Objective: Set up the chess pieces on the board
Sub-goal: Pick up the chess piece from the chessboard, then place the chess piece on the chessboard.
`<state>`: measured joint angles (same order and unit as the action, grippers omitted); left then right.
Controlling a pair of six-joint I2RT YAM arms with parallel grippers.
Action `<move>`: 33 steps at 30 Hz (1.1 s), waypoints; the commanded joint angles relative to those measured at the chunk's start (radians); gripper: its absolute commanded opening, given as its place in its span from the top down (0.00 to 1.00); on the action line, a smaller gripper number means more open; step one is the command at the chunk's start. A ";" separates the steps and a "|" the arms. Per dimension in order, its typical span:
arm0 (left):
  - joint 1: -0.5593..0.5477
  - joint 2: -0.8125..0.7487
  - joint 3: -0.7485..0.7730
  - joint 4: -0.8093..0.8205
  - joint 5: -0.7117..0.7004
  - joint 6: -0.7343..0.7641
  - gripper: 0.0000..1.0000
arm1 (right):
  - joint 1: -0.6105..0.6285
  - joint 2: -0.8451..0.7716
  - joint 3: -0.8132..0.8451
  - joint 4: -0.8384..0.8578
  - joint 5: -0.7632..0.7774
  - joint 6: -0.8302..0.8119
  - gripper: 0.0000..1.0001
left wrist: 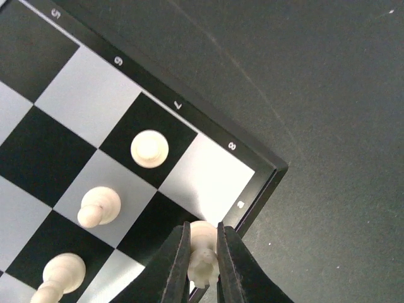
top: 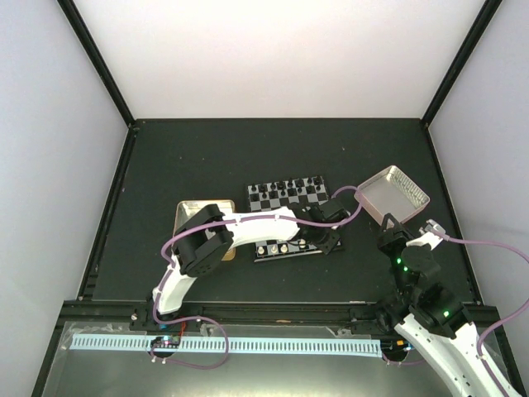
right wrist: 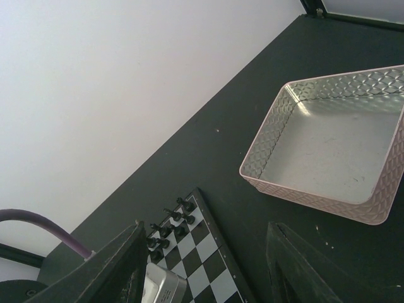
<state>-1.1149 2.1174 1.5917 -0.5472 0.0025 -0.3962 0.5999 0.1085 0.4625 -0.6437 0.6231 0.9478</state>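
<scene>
The board (top: 274, 199) lies mid-table, with black chess pieces (top: 289, 185) along its far rows and cream ones (top: 277, 249) along its near edge. My left gripper (left wrist: 203, 254) is shut on a cream chess piece (left wrist: 203, 238) with a notched top, right at the board's corner by its rim (left wrist: 255, 165). Three cream pawns (left wrist: 149, 148) stand on squares beside it. My right gripper (right wrist: 202, 268) hangs open and empty above the table to the right of the board (right wrist: 218, 265), whose black pieces (right wrist: 170, 222) show below it.
A pink-sided tray (top: 395, 192) sits tilted at the right, near my right gripper (top: 388, 225), and looks empty (right wrist: 334, 142). A gold-rimmed tin tray (top: 185, 213) lies left of the board, partly under my left arm. Table walls rise at the back and sides.
</scene>
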 commanded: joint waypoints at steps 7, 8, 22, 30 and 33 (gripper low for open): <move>-0.004 0.065 0.100 0.020 -0.001 0.007 0.89 | 0.003 -0.012 0.007 -0.011 0.036 0.002 0.47; -0.004 0.071 0.105 0.020 -0.002 0.007 0.89 | 0.001 -0.012 0.007 -0.010 0.036 0.001 0.47; -0.005 0.075 0.128 -0.003 0.000 0.009 0.72 | 0.001 -0.012 0.007 -0.010 0.038 -0.002 0.47; -0.005 -0.055 0.117 -0.033 0.044 0.003 0.62 | 0.002 -0.010 0.007 -0.007 0.032 -0.002 0.47; -0.003 -0.145 0.081 -0.039 0.002 -0.010 0.60 | 0.001 -0.006 0.007 -0.005 0.025 -0.003 0.47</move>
<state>-1.1149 2.1300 1.6779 -0.5671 0.0227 -0.3965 0.5999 0.1081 0.4625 -0.6445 0.6258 0.9478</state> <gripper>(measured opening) 0.388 0.533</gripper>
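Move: The left hand already pinches a white piece low over the board's near edge; the empty near-right corner square it goes to lies about 1 cm ahead, 2 cm to its right and 2 cm below. One white pawn stands some 4 cm ahead and 1 cm right, the next about 3 cm ahead and 1 cm left, both 2 cm lower. From the right hand the corner square is roughly 3 cm ahead, 14 cm left and 19 cm below. Rightward and slightly forward, about 2 cm in all, the left hand carries the pinched white piece to the near-right corner square, easing up a touch and then down by 1 cm. It holds nearly still while the fingers open and let go of the piece, then rises quickly by some 3 cm. ##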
